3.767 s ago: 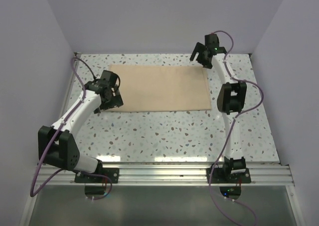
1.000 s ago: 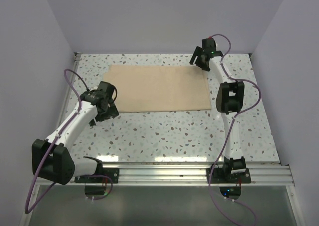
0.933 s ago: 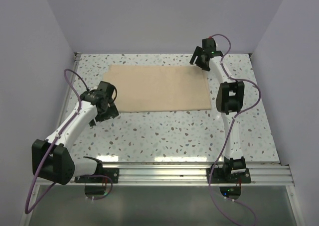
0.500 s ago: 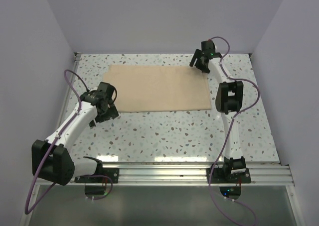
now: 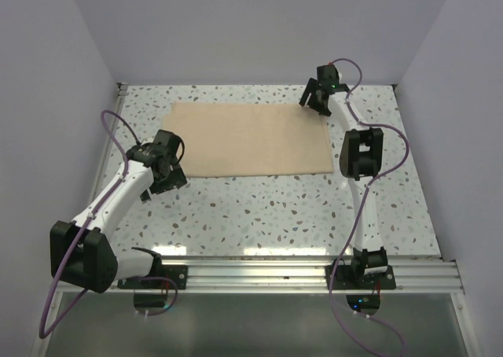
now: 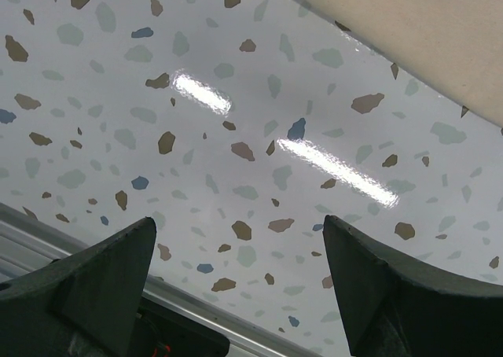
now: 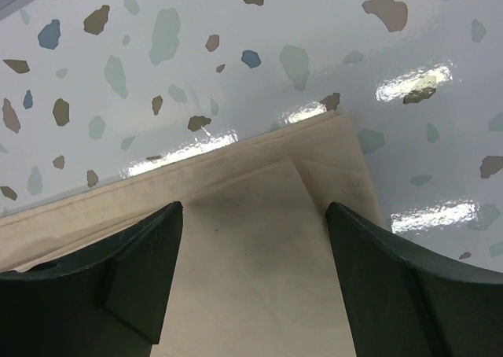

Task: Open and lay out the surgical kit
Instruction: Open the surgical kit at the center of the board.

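The surgical kit shows only as a flat tan-beige folded cloth wrap [image 5: 251, 138] lying on the far half of the speckled table. My right gripper [image 5: 316, 101] hangs open over its far right corner; in the right wrist view the folded corner layers [image 7: 314, 184] lie between the spread fingers, untouched. My left gripper [image 5: 169, 167] stands open beside the wrap's near left corner, over bare table; the left wrist view shows only a strip of the cloth [image 6: 416, 27] at its top right. Nothing is held by either gripper.
Lilac walls close the table on the left, back and right. A metal rail [image 5: 259, 274] with the arm bases runs along the near edge. A metal strip [image 6: 157, 294] shows low in the left wrist view.
My right gripper has come down lower over the wrap's far right corner. The left arm has stayed still over the last second, after pulling back earlier.
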`<state>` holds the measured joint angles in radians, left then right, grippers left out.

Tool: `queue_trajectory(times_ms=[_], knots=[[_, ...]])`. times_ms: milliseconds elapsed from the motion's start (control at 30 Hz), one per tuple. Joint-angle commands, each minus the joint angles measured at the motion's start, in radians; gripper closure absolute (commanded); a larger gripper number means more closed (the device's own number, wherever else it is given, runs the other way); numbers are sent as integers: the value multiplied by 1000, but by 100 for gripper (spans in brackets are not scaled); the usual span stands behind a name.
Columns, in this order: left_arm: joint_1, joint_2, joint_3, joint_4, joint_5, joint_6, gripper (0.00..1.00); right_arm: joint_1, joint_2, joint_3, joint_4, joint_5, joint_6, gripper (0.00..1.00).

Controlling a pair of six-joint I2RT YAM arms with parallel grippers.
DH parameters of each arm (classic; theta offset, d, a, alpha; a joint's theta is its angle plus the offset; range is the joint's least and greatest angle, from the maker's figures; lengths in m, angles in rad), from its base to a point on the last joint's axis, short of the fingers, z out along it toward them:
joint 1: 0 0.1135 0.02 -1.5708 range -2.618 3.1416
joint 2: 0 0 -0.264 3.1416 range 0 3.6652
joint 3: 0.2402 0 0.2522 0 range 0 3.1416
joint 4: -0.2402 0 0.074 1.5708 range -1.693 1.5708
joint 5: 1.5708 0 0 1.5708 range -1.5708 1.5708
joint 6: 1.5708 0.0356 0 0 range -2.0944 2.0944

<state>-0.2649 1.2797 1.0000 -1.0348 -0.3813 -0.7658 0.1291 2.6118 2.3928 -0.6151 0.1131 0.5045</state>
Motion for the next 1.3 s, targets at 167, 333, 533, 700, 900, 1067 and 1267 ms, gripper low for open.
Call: queue_trajectory(times_ms=[167,333,533,700,900,1067,1267], knots=[[0,-7,8,1,-33,0,9,-16,2,14,-3,36,-20,22],[0,-2,11,5,-33,0,8,-14,-1,-12,21,-1,-3,25],[0,4,11,9,-31,3,8,1,11,6,32,-29,-3,32],[0,4,11,5,-36,3,8,10,19,9,32,-47,5,48],[0,-5,9,1,-37,6,8,18,17,6,22,-49,0,74],[0,-14,20,-10,-44,14,8,18,-9,-6,8,-38,-17,100],[0,-16,129,-41,-54,57,7,18,-108,-64,-3,-49,-34,100]])
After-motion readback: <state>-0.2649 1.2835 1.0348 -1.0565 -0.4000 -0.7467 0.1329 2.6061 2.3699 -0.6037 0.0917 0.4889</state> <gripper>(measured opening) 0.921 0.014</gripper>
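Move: Right hand: the far right corner of the kit's upper layer lies about 2 cm ahead and 2 cm to its right, roughly 1 cm lower. The lower layer's corner sticks out past it, some 4 cm ahead and 5 cm to the hand's right; the kit's near right corner is about 29 cm back and 3 cm right. From the left hand, the upper layer's corner is about 40 cm ahead, 54 cm right and 7 cm down. The right hand stays down at the kit's far right corner with its fingers slanting forward and down; it edges less than 1 cm to the right, then comes back left about 1 cm as the fingers go from wide open to fully shut. The two tips come together on the upper layer just short of its corner and pinch a thin fold of its right edge, with scarcely any turn of the wrist and the lower layer left outside the grip. ##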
